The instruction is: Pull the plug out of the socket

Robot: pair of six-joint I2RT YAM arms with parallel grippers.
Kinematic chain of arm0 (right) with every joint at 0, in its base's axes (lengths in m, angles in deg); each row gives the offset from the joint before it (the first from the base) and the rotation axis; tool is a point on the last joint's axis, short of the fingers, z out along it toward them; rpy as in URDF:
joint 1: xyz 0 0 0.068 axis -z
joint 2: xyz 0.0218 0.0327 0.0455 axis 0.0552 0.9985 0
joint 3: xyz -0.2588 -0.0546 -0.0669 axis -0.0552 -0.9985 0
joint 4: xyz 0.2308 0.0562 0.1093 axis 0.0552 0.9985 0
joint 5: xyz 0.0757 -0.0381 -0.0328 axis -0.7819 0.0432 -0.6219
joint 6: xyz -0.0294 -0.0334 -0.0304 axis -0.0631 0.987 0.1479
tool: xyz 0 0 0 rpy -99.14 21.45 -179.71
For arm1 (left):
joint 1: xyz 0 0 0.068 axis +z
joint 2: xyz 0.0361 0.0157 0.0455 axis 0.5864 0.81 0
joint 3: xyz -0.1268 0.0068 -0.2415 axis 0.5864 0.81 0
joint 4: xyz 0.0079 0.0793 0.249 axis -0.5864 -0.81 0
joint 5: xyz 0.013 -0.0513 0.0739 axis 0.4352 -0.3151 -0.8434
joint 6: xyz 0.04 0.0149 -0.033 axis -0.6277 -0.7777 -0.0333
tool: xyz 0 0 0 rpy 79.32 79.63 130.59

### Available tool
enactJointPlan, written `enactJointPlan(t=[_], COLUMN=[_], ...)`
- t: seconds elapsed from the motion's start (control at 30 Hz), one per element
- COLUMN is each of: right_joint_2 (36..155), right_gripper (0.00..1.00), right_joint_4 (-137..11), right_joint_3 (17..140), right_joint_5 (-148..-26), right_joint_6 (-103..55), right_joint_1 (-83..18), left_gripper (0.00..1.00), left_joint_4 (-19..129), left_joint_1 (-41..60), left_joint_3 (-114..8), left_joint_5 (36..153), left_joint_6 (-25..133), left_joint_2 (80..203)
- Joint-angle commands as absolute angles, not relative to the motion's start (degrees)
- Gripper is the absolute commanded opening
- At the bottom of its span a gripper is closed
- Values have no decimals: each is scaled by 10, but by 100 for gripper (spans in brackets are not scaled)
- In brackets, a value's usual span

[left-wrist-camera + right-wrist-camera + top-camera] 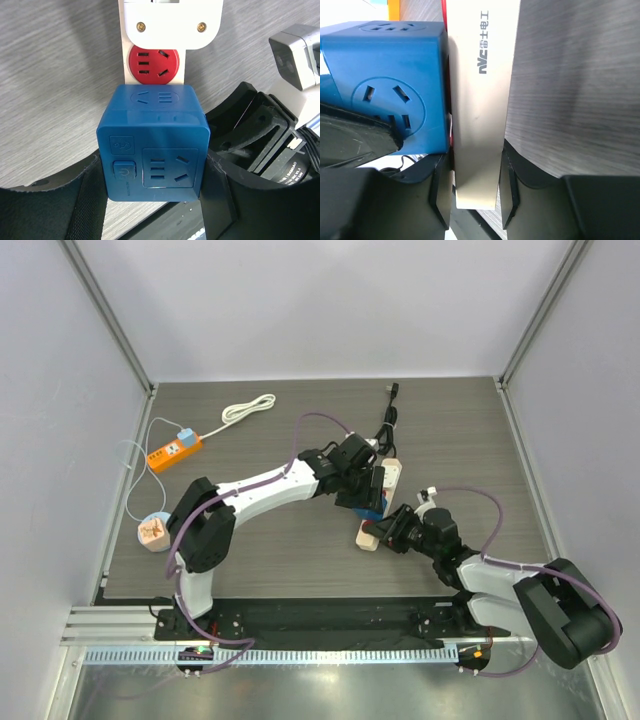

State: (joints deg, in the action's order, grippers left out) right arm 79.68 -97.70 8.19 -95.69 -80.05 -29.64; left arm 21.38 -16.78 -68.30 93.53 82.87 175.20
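Note:
A blue cube plug adapter [152, 142] sits plugged into a cream power strip [152, 60] that has a red socket [153, 61]. My left gripper [152, 185] is shut on the blue cube, one finger on each side. My right gripper [476, 187] is shut on the near end of the cream strip [477, 125], with the blue cube [390, 85] to its left. In the top view the two grippers meet at the strip [372, 530] in the middle of the table, the left gripper [366, 496] above the right gripper [388, 534].
An orange power strip [175, 451] with a white coiled cord [248, 408] lies at the back left. A small round pale block [152, 531] sits at the left edge. A black cable [389, 412] runs back from the strip. Grey walls enclose the table.

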Motion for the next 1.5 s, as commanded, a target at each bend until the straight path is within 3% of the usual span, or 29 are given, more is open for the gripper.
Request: enactJointPlan(t=[0.0,0.33,0.5,0.77,1.0,1.17,1.37,1.47], right_joint_2=[804,680,648,685,743,745,727,698], right_gripper=[1,1,1,1,1,1,1,1], right_joint_4=[-970,-778,-793,-747,-764,-789,-802,-794], right_joint_3=[55,51,12,35,62,58,59,58], right_joint_5=[-906,-796,-796,-772,-756,-767,-812,-824], right_joint_6=[-805,-852,-879,-857,-835,-827,-792,-777], right_joint_1=[-299,-299,-298,-293,-288,-288,-288,-288], left_gripper=[0,0,0,0,0,0,0,0], left_joint_4=[285,425,473,417,316,354,235,266], left_joint_1=[-161,-145,-143,-115,-146,-146,-145,-145], left_joint_3=[-692,-575,-532,-570,-581,-521,-500,-419], left_joint_5=[989,1036,1018,1081,973,1029,935,978], left_joint_6=[842,861,870,953,874,896,824,815], left_joint_2=[1722,1644,1592,1602,1546,1527,1483,1433])
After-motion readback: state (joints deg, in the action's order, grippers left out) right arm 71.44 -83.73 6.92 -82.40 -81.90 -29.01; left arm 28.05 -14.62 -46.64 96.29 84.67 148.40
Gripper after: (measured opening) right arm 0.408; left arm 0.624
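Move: The left fingers already grip the blue plug, seated on the socket; the socket's middle lies about 2 cm ahead of that hand, 2 cm right and 4 cm below. Its black cable bundle is some 18 cm ahead, 5 cm right and 10 cm below. The right hand already pinches the socket's near end, with the plug about 4 cm ahead of it, 1 cm left and 5 cm higher. Left pulls its plug about 11 cm up, then left, as right draws the gripped socket right and down. ##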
